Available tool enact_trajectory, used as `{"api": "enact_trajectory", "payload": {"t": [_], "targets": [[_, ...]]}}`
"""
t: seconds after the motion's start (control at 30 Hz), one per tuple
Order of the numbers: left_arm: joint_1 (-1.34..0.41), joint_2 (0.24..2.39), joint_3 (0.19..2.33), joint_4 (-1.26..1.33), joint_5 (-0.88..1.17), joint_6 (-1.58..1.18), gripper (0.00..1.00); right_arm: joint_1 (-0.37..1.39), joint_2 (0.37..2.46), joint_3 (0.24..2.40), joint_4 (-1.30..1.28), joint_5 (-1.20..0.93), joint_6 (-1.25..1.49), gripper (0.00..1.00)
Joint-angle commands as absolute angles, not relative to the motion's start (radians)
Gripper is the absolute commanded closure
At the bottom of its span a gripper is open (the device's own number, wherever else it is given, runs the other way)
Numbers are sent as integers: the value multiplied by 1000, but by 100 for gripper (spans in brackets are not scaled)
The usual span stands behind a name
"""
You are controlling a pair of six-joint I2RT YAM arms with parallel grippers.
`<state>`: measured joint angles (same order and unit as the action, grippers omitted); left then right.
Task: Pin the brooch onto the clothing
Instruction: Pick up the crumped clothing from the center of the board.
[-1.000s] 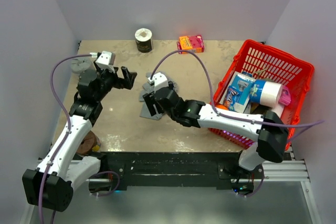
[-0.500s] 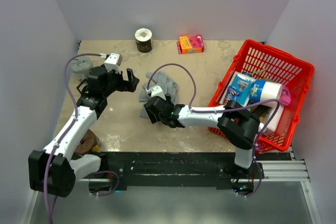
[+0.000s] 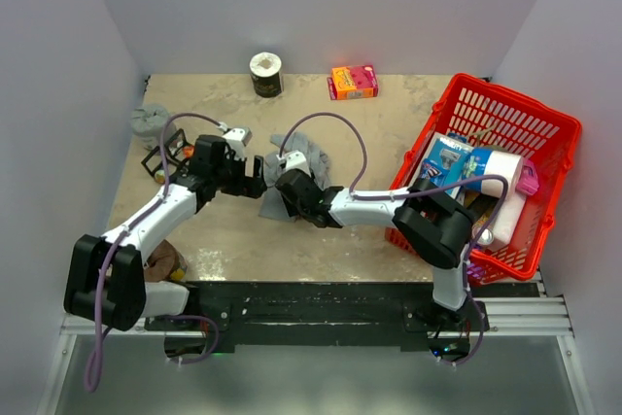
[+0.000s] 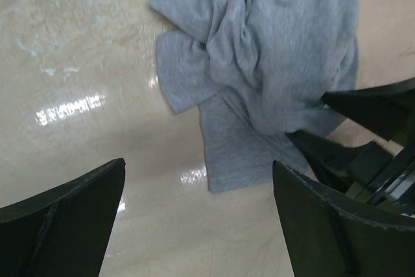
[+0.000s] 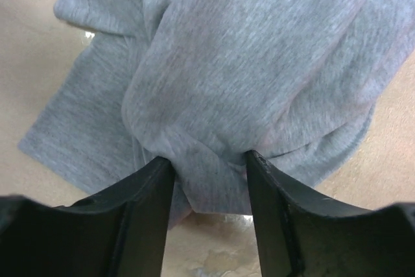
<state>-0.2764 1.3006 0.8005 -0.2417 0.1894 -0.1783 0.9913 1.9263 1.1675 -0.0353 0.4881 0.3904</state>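
The clothing [image 3: 303, 156] is a crumpled grey top in the middle of the table, filling the right wrist view [image 5: 246, 63] and the upper left wrist view [image 4: 272, 50]. My right gripper [image 3: 283, 193] [image 5: 209, 180] has a fold of its near edge between its fingers, both pads pressed into the cloth. My left gripper [image 3: 255, 180] [image 4: 198, 218] hangs open over bare table just left of the cloth's corner, beside the right fingers [image 4: 363, 128]. A tiny orange-red spot, seemingly the brooch [image 3: 180, 153], lies at the left behind the left arm.
A red basket [image 3: 556, 116] full of packages stands at the right. A tape roll [image 3: 265, 73] and an orange box [image 3: 353, 81] sit at the back edge. A grey round item [image 3: 148, 121] and a black frame [image 3: 155, 160] lie at the far left.
My left arm swung right and down to the clothing's left edge. My right gripper settled on the cloth's near edge and its jaws narrowed onto a fold.
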Motion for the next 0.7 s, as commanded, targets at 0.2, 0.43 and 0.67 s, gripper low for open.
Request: {"api": "enact_trajectory", "payload": {"t": [0.2,0.43,0.67], "targets": [[-302,1454,799,-310,288,-141,5,943,1850,1161,29,443,391,85],[-351,1548,822,-362,276,-124,20,920,1772,1132,11,456,399,97],[-399,1583,825,-347,296,-123,38,911,1743,1115,9,459,408,98]]}}
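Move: The right hand is down with its half-open fingers around a fold at the clothing's near side, the fold about 1 cm ahead and 1 cm below; the heap's middle lies some 6 cm ahead and 1 cm right of that hand. The left hand hovers roughly 9 cm above the flat flap's left corner, which lies 4 cm back and 2 cm to its right; from it, the heap's middle is about 4 cm ahead and 10 cm right. Shut the right fingers on the fold while easing forward about 2 cm and slightly right, then lift the pinched cloth some 5 cm. Meanwhile bring the left gripper down about 8 cm, back and a little right to the flap's left corner, tipping its fingers about 20 degrees farther down and starting to close them, without shutting. ##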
